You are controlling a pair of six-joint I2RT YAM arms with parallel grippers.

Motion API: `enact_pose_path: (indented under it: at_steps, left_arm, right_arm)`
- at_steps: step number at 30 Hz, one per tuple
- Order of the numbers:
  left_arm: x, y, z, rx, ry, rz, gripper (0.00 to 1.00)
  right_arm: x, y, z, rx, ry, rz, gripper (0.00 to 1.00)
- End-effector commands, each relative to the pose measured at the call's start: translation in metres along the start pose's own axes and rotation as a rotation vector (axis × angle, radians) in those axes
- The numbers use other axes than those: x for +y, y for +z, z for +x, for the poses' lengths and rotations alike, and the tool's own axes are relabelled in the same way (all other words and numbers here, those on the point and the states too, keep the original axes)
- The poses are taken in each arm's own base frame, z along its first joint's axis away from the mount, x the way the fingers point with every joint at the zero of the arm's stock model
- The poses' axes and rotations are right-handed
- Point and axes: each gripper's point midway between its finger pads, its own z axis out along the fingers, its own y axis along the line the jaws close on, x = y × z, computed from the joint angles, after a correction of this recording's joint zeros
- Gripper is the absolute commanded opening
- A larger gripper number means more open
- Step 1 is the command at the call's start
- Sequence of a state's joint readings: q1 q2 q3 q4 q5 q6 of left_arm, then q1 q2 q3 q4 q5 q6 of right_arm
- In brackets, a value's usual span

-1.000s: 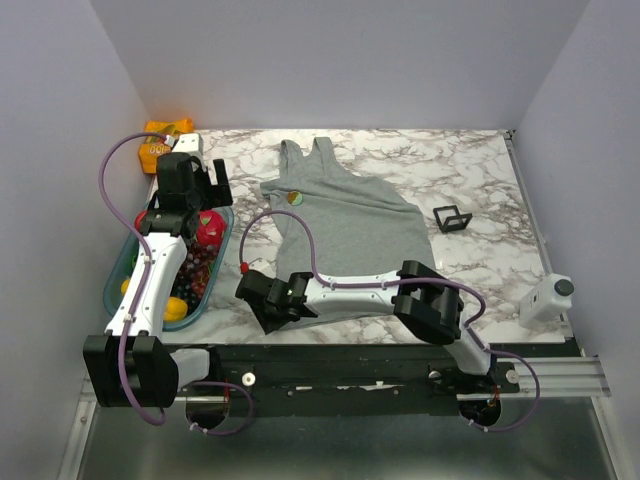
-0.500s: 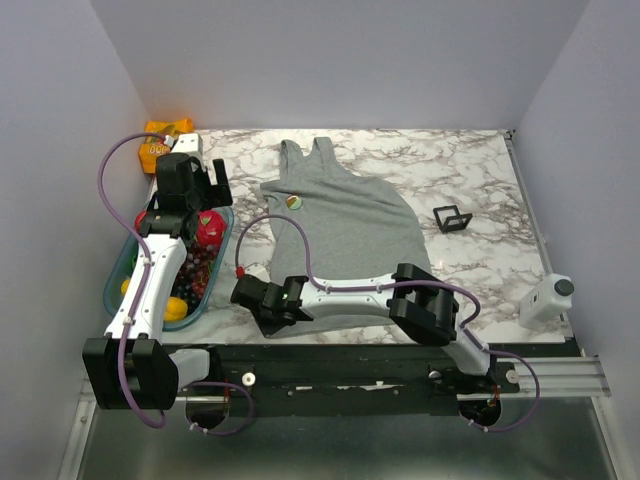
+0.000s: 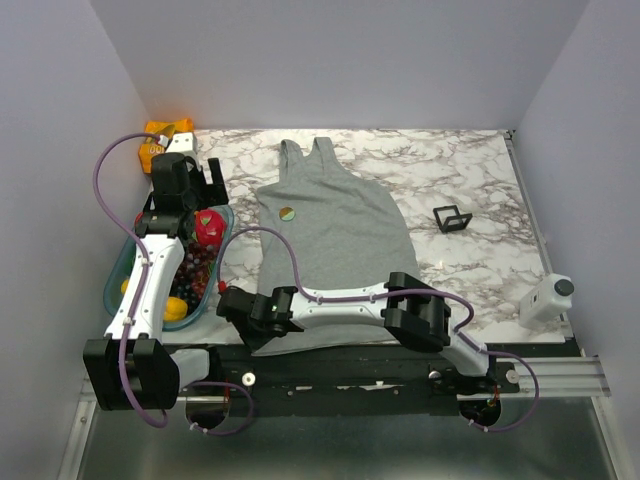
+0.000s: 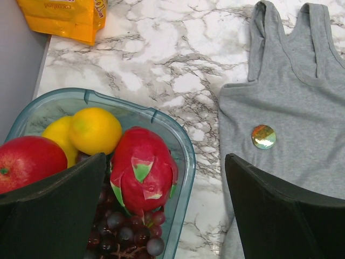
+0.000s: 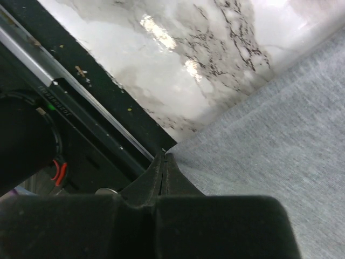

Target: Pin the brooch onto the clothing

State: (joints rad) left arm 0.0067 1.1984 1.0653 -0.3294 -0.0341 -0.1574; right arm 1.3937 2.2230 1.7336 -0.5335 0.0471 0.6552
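Observation:
The clothing point(image 3: 340, 230) is a light-grey tank top lying flat on the marble table, straps at the far end. The brooch point(image 3: 286, 212) is a small round badge sitting on its upper left chest, seen close in the left wrist view as brooch point(image 4: 263, 136) on the clothing point(image 4: 302, 97). My right gripper point(image 3: 248, 335) is low at the near table edge, shut on the near left hem corner of the clothing point(image 5: 269, 140), its jaws pressed together at the right gripper tip point(image 5: 164, 156). My left gripper point(image 3: 205, 195) hovers open over the fruit tray's right rim, left gripper point(image 4: 164, 216) holding nothing.
A teal tray point(image 3: 118, 275) at the left holds a dragon fruit point(image 4: 143, 170), a lemon point(image 4: 94, 129), an apple point(image 4: 27, 162) and grapes point(image 4: 124, 232). An orange packet point(image 3: 165, 130) lies far left. A small black stand point(image 3: 452, 217) and a white device point(image 3: 548, 298) sit to the right.
My right gripper shut on the hem corner and moved left and nearer, dragging the clothing straighter toward the near edge; the brooch shifted with it. The left arm barely moved.

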Motion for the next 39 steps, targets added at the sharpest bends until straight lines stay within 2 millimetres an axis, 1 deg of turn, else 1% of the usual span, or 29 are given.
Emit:
enact_pose_path:
  at_steps: [1,2,3,5,6,7,9,11,12,13,15,16,17,18,19,20,21,22,23,25,26,27,28,29,30,31,33,37,39]
  left_arm:
    - [0.002,-0.003,-0.008,-0.033,-0.002,0.001,0.99]
    - [0.001,-0.003,-0.007,-0.033,-0.004,0.004,0.99]
    - [0.001,-0.002,-0.007,-0.032,-0.007,0.006,0.99]
    - [0.0,-0.003,-0.008,-0.038,-0.005,0.011,0.99]
    - [0.0,-0.004,-0.009,-0.041,-0.007,0.013,0.99]
    - [-0.001,-0.004,-0.009,-0.042,-0.006,0.016,0.99]
    - [-0.002,-0.004,-0.01,-0.047,-0.005,0.024,0.99]
    - [-0.004,-0.005,-0.011,-0.056,-0.008,0.033,0.99]
    - [-0.004,-0.006,-0.012,-0.06,-0.011,0.032,0.99]
    - [-0.004,-0.008,-0.013,-0.066,-0.014,0.033,0.99]
    - [-0.009,-0.01,-0.016,-0.075,-0.015,0.06,0.99]
    - [-0.009,-0.011,-0.016,-0.08,-0.017,0.061,0.99]
    - [-0.008,-0.012,-0.018,-0.085,-0.017,0.057,0.99]
    - [-0.008,-0.013,-0.019,-0.09,-0.019,0.056,0.99]
    - [-0.009,-0.015,-0.02,-0.099,-0.019,0.058,0.99]
    - [-0.009,-0.017,-0.023,-0.112,-0.019,0.062,0.99]
    - [-0.011,-0.018,-0.024,-0.117,-0.018,0.076,0.99]
    - [-0.013,-0.022,-0.026,-0.129,-0.017,0.085,0.99]
    - [-0.016,-0.024,-0.029,-0.148,-0.019,0.1,0.99]
    - [-0.024,-0.032,-0.035,-0.179,-0.022,0.145,0.99]
    - [-0.027,-0.036,-0.043,-0.212,-0.024,0.163,0.99]
    - [-0.031,-0.038,-0.045,-0.223,-0.041,0.182,0.99]
    - [-0.037,-0.045,-0.049,-0.242,-0.046,0.215,0.99]
    - [-0.038,-0.048,-0.055,-0.266,-0.053,0.226,0.99]
    - [-0.042,-0.052,-0.059,-0.28,-0.066,0.245,0.99]
    - [-0.044,-0.056,-0.061,-0.294,-0.077,0.256,0.99]
    - [-0.046,-0.06,-0.065,-0.313,-0.103,0.267,0.99]
    - [-0.052,-0.067,-0.071,-0.326,-0.124,0.298,0.99]
    - [-0.051,-0.068,-0.072,-0.33,-0.125,0.291,0.99]
  right_arm:
    - [0.022,-0.004,-0.006,-0.01,-0.015,-0.06,0.02]
    - [0.023,-0.007,-0.01,-0.025,-0.019,-0.058,0.05]
    - [0.025,-0.013,-0.015,-0.043,-0.02,-0.063,0.19]
    - [0.024,-0.023,-0.023,-0.076,-0.024,-0.06,0.3]
    - [0.028,-0.036,-0.032,-0.107,-0.028,-0.074,0.45]
    - [0.027,-0.043,-0.036,-0.124,-0.03,-0.072,0.52]
    - [0.015,-0.053,-0.041,-0.152,-0.023,-0.053,0.66]
    - [0.008,-0.081,-0.063,-0.233,0.008,-0.093,0.69]
    - [-0.011,-0.077,-0.05,-0.211,0.019,-0.07,0.7]
    - [-0.015,-0.1,-0.061,-0.263,0.037,-0.095,0.71]
    - [-0.047,-0.109,-0.074,-0.311,0.083,-0.089,0.72]
    - [-0.072,-0.106,-0.061,-0.294,0.099,-0.061,0.72]
    - [-0.098,-0.123,-0.079,-0.359,0.143,-0.043,0.72]
    - [-0.114,-0.13,-0.081,-0.38,0.163,-0.032,0.72]
    - [-0.141,-0.125,-0.067,-0.36,0.19,0.004,0.72]
    - [-0.174,-0.133,-0.078,-0.406,0.243,0.024,0.72]
    - [-0.187,-0.152,-0.082,-0.454,0.263,0.021,0.72]
    - [-0.204,-0.158,-0.082,-0.475,0.285,0.033,0.72]
    - [-0.241,-0.164,-0.074,-0.494,0.338,0.087,0.72]
    - [-0.27,-0.194,-0.075,-0.574,0.375,0.123,0.72]
    - [-0.296,-0.2,-0.064,-0.578,0.422,0.149,0.72]
    - [-0.308,-0.211,-0.062,-0.603,0.436,0.169,0.72]
    - [-0.315,-0.234,-0.062,-0.666,0.443,0.178,0.72]
    - [-0.338,-0.249,-0.058,-0.705,0.485,0.22,0.72]
    - [-0.347,-0.258,-0.05,-0.729,0.494,0.249,0.72]
    - [-0.35,-0.281,-0.05,-0.797,0.488,0.27,0.72]
    - [-0.367,-0.308,-0.044,-0.859,0.476,0.37,0.73]
    - [-0.378,-0.357,-0.038,-0.928,0.45,0.524,0.76]
    - [-0.38,-0.372,-0.032,-0.944,0.447,0.579,0.76]
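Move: At the near left corner of the clothing, the shut right fingers still pinch the hem, with that corner about 1 cm below the hand point. From this hand, the brooch lies some 35 cm ahead and 6 cm to the right, the fruit basket about 22 cm ahead and 24 cm to the left, and the black stand roughly 35 cm ahead and 52 cm to the right. From the left hand, the brooch is about 5 cm ahead, 18 cm to the right and 22 cm below. Opening to about three-quarters, the right fingers let go of the hem corner and the hand lifts clear, then sweeps right and forward over the clothing towards the black stand, some 40 cm right and 23 cm forward, climbing again at the end to 21 cm. Its wrist swings clockwise, fingers coming up to point forward. The open, empty left hand later rises about 9 cm, easing right and tipping up some 20 degrees. ##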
